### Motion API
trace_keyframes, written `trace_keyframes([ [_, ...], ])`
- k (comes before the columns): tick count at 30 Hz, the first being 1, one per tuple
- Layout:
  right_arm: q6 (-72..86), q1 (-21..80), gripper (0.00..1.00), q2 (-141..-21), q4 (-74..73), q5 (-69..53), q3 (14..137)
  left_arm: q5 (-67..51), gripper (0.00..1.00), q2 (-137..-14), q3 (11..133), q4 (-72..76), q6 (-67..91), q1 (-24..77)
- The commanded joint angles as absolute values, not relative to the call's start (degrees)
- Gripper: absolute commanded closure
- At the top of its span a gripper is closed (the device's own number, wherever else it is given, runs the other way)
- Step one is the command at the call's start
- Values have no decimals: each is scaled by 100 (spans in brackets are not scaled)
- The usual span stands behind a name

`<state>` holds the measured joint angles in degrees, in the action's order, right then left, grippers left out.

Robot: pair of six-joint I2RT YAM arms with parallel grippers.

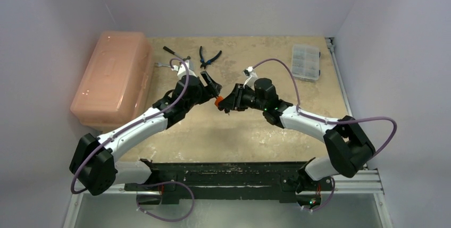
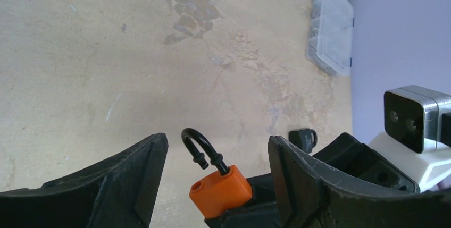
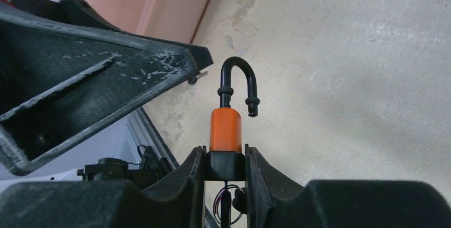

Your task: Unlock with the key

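Observation:
An orange padlock (image 1: 218,100) with a black shackle is held above the table between the two arms. Its shackle (image 3: 238,66) stands open, one leg out of the body. My right gripper (image 3: 225,152) is shut on the black lower part of the padlock (image 3: 225,129). My left gripper (image 2: 217,139) is open, with its fingers (image 2: 143,169) on either side of the padlock (image 2: 220,191) and not touching it. In the top view the left gripper (image 1: 213,87) faces the right gripper (image 1: 224,103) closely.
A pink plastic box (image 1: 111,76) stands at the left. Pliers (image 1: 209,57) and other hand tools (image 1: 173,52) lie at the back. A clear organiser box (image 1: 306,61) sits at the back right. A small black key-like piece (image 2: 303,137) lies on the table.

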<state>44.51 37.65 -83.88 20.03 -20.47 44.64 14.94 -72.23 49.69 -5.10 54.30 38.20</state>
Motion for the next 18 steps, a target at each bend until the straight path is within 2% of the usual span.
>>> trace_keyframes([
  [1,4368,3768,100,-8023,2346,-2196,4507,1323,28,-7245,4919,127,5912,3743],
  [18,4410,3770,100,-7794,2744,-2512,4364,590,50,-7614,4691,1075,6022,3595],
])
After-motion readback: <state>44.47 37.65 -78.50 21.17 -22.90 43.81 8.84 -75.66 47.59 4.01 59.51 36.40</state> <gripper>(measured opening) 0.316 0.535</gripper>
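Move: Just past the left fingertips hangs the open shackle of the orange padlock, about 4 cm below the left hand, 1 cm ahead and 1 cm to its right. The padlock's orange body is level with that hand fore and aft, some 4 cm right and 3 cm lower; the pliers lie about 23 cm ahead, 4 cm left and 16 cm below. From the right hand, the shackle sits roughly 2 cm ahead, 4 cm left and 1 cm lower. Lifting the padlock nearly 4 cm and drawing it back about 1 cm, the right hand keeps its grip on the black base and brings the shackle up to the left gripper. The left hand slides about 2 cm right and 1 cm forward, rolls its left side down some 10 degrees and narrows its open fingers around the shackle; whether they touch it can't be seen. ##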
